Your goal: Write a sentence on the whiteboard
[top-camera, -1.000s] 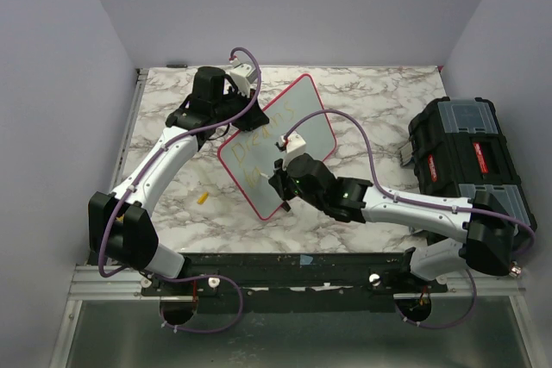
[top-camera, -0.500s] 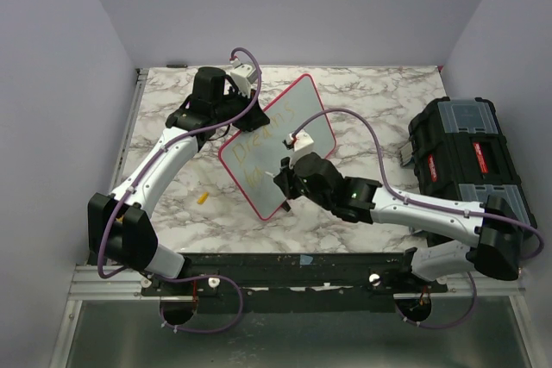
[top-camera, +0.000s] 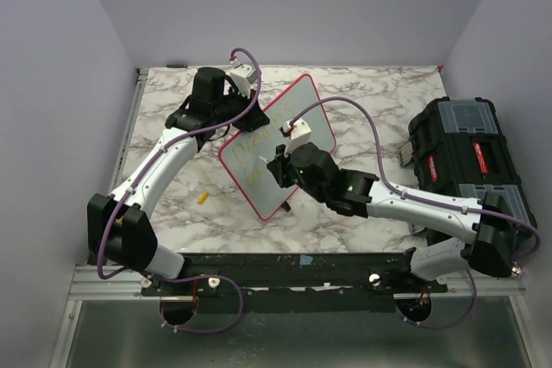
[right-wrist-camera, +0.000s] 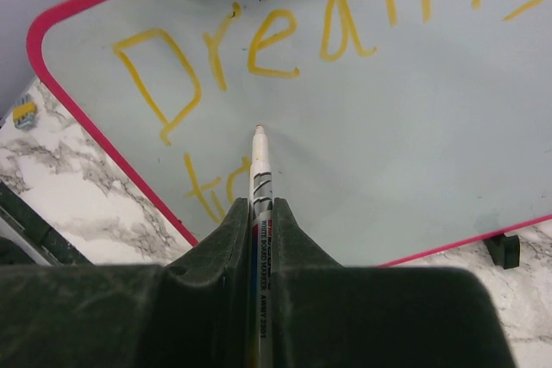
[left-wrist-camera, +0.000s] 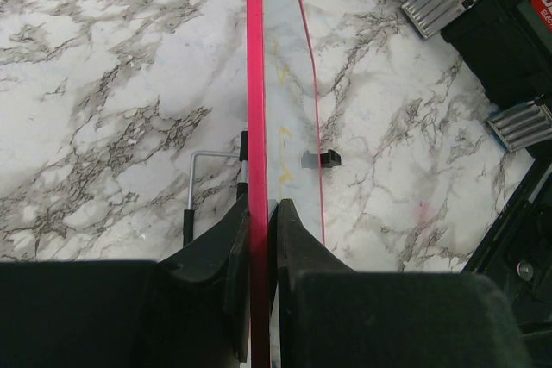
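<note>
The whiteboard (top-camera: 289, 105), white with a red-pink rim, stands tilted on edge in the middle of the marble table. My left gripper (left-wrist-camera: 261, 213) is shut on its rim (left-wrist-camera: 255, 84) and holds it from the left. The sentence (right-wrist-camera: 285, 40) is in yellow: "Dream…" on the top line and "to" (right-wrist-camera: 211, 187) below it. My right gripper (right-wrist-camera: 260, 208) is shut on a whiteboard marker (right-wrist-camera: 260, 170). The marker's tip (right-wrist-camera: 259, 131) points at the board's face just under "Dream" and to the right of "to". In the top view, the right gripper (top-camera: 280, 170) is over the board's lower part.
A black toolbox (top-camera: 466, 157) sits at the table's right edge, with its latches (left-wrist-camera: 440, 2) near the board. A small yellow cap (top-camera: 203, 197) lies left of the board. A black clip (right-wrist-camera: 503, 250) is on the board's lower rim, and a wire stand (left-wrist-camera: 191, 183) is behind it.
My right gripper has moved the marker a little up the board's face, from beside "to" towards "Dream". The left arm and the board have stayed still.
</note>
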Robot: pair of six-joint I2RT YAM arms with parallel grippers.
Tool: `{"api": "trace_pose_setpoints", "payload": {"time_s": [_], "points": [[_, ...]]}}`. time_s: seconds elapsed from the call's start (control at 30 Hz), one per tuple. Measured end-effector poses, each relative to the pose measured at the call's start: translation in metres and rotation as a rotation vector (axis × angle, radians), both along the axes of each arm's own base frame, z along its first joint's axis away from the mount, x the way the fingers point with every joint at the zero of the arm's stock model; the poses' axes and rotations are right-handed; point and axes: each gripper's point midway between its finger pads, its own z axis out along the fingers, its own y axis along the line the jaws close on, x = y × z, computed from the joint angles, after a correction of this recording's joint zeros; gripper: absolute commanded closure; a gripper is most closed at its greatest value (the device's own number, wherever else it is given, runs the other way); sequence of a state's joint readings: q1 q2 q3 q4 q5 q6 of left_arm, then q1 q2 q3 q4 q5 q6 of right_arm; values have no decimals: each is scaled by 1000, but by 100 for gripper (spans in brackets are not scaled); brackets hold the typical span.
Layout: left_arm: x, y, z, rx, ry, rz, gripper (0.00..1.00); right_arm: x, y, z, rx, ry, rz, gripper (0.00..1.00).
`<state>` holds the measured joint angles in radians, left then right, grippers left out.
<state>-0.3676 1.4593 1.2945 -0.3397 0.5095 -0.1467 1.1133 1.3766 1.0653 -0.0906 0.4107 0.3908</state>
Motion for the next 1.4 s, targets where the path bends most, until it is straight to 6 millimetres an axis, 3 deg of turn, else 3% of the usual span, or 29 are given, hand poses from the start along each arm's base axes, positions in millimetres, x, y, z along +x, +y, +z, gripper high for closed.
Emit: {"api": "trace_pose_setpoints", "payload": {"time_s": [0.63, 1.13, 1.4], "points": [[1, 1, -1, 1, -1, 3, 100, 11, 6, -7, -18, -4, -43, 99], [1, 2, -1, 1, -1, 6, 100, -6, -16, -56, -84, 89, -47, 99], [0, 1, 0, -1, -3, 3, 100, -9, -19, -56, -86, 99, -47, 99]]}}
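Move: The right hand holds the marker by its barrel. The blank spot on the whiteboard where it goes next lies about 6 cm ahead, 5 cm left and 3 cm below. The letters "ta" are about 2 cm ahead, 7 cm left and 6 cm below; "Dreams" centres roughly 11 cm ahead, 4 cm left and 2 cm higher. From the left hand, clamped on the board's upper-left edge, that spot is some 5 cm back, 2 cm right and 5 cm below. Forward and slightly left by about 1 cm, the right hand brings the marker tip onto the board just beyond "ta", pauses there, then sweeps down some 5 cm while easing back and right along the slope, tipping slightly downward and dragging the tip over the surface in one straight stroke. Its fingers keep their grip; the left hand still pinches the board's edge and holds steady. ##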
